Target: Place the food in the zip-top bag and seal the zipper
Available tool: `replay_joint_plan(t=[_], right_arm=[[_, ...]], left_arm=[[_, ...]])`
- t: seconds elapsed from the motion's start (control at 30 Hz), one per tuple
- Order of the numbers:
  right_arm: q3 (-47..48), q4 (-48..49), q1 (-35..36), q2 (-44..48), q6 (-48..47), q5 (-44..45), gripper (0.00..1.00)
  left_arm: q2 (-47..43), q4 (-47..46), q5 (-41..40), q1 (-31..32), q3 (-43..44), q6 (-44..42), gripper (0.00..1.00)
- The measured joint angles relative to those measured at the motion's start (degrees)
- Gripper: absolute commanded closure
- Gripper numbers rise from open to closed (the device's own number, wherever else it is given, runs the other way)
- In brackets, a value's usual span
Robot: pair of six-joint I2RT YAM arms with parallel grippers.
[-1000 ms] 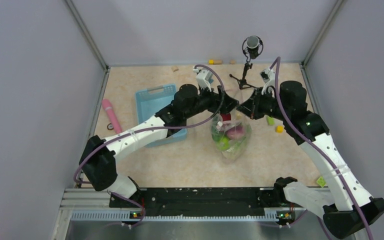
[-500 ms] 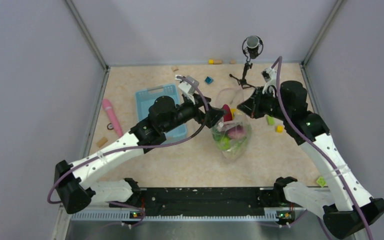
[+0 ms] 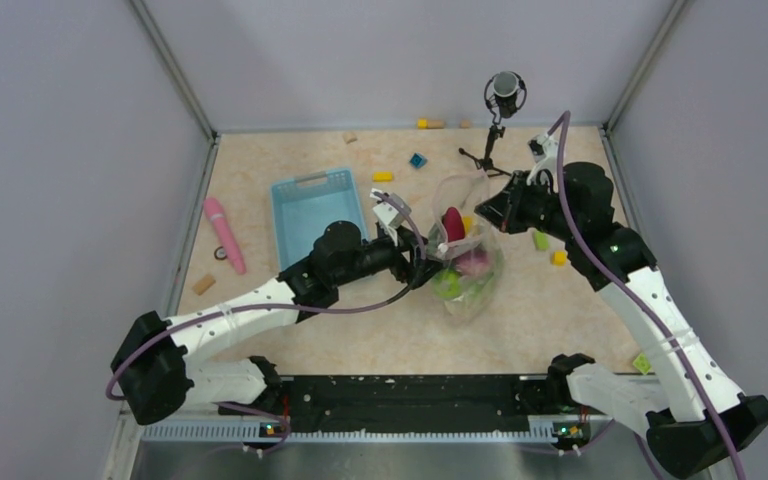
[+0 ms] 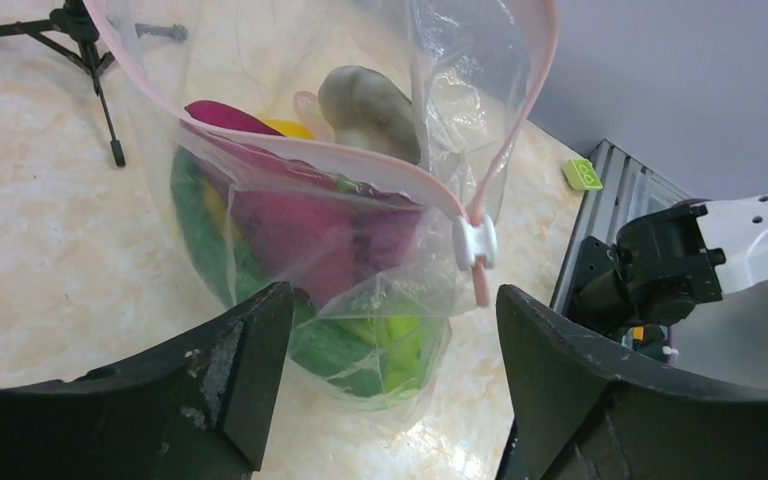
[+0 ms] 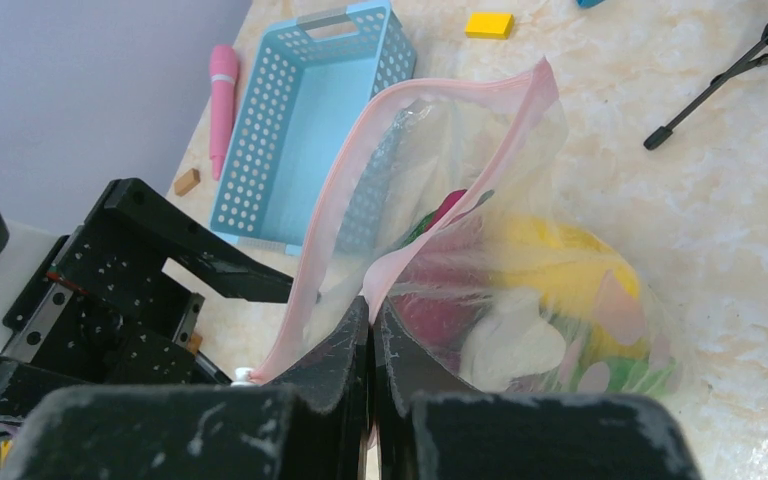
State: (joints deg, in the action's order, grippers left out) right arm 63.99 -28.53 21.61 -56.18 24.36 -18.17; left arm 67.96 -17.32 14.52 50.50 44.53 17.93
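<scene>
The clear zip-top bag (image 3: pixel 468 272) stands on the table with its mouth up and gaping. Its pink zipper (image 4: pixel 290 150) runs round the mouth to a white slider (image 4: pixel 475 243). The food (image 4: pixel 290 225) is inside: green leaves, a red-purple piece, something yellow and a dull green piece on top. My right gripper (image 5: pixel 372 305) is shut on the zipper edge at the bag's far right and holds it up. The left gripper (image 4: pixel 392 310) is open, up at the near left corner of the bag's mouth, with the white slider just ahead of its fingers.
A light blue basket (image 3: pixel 310 205) sits left of the left arm, with a pink stick (image 3: pixel 224 233) beyond it. A small tripod (image 3: pixel 495 140) stands behind the bag. Loose blocks lie about: yellow (image 3: pixel 383 177), blue (image 3: pixel 417 160), green (image 3: pixel 540 240).
The left arm has drawn back from the bag's top toward the near left and dropped a little. The bag's mouth now stands open. The right gripper has kept its hold.
</scene>
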Motion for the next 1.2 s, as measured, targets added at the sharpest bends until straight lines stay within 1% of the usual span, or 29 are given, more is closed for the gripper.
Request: replay_joint_plan(t=[0.13, 0.33, 0.47, 0.6, 0.67, 0.7, 0.83, 0.87, 1.0, 1.07, 1.1, 1.2], right_arm=[[-0.24, 0.28, 0.0, 0.04, 0.85, 0.7, 1.0], [-0.26, 0.26, 0.0, 0.55, 2.29, 2.14, 1.0], [-0.26, 0.11, 0.0, 1.01, 2.78, 3.67, 1.0], [-0.26, -0.02, 0.0, 1.18, 3.19, 4.87, 1.0], [-0.26, -0.22, 0.0, 1.46, 3.3, 5.18, 1.0], [-0.26, -0.31, 0.0, 1.62, 3.32, 5.33, 1.0], [-0.26, -0.85, 0.0, 2.29, 3.28, 6.25, 1.0], [-0.26, -1.05, 0.0, 2.47, 3.13, 6.32, 0.98], [-0.26, -1.27, 0.0, 2.93, -0.13, 4.35, 0.75], [-0.26, -0.9, 0.0, 3.39, -2.71, 2.21, 0.53], [-0.26, -0.55, 0.0, 3.74, -3.82, 1.01, 0.43], [-0.46, 2.05, 0.0, 5.66, -6.8, -1.84, 0.2]], left_arm=[[2.1, -4.28, -0.44, 0.24, -0.37, 0.13, 0.31], [3.74, -10.03, -2.27, 1.46, -0.83, -0.98, 0.51], [4.2, -11.21, -3.06, 2.05, -0.85, -2.34, 0.66], [4.2, -12.22, -3.5, 2.16, -1.01, -3.41, 0.85], [4.2, -12.63, -3.43, 2.16, -1.09, -3.69, 0.97], [4.2, -12.72, -3.37, 2.19, -1.09, -4.0, 1.0], [4.15, -13.09, -2.6, 2.21, -1.09, -4.87, 1.0], [4.04, -13.11, -2.16, 2.23, -1.14, -5.44, 1.0], [2.23, -12.94, -0.85, 2.32, -2.12, -9.27, 1.0], [1.09, -12.2, -0.83, 2.32, -2.27, -12.02, 1.0], [0.66, -11.8, -0.85, 2.32, -2.21, -13.86, 1.0], [0.07, -7.04, -0.85, 2.27, 0.09, -20.35, 1.0]])
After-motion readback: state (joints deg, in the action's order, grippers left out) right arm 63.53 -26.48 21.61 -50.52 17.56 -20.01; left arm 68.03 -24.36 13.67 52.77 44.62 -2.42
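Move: The white zipper slider, at the near-left corner of the bag's mouth, hangs about 3 cm to the right of the left hand's open fingers, level fore and aft and 1 cm above. From there the dark-red vegetable in the mouth is roughly 6 cm ahead, 5 cm right and 5 cm below; the rim pinched by the right fingers is about 8 cm ahead, 10 cm right and 5 cm higher. From the right hand, the slider lies some 8 cm back, 7 cm left and 4 cm below. The bag's slider corner is taken between the left fingers, which ease about 2 cm right and 1 cm forward and pinch the pink strip just below the slider, then lift slightly while the hand rolls some 20 degrees, its forward side rising. The right hand, still holding the rim, draws it nearly 2 cm right, then opens and lets go, backing off and rising about 2.5 cm as its fingers tip up. ##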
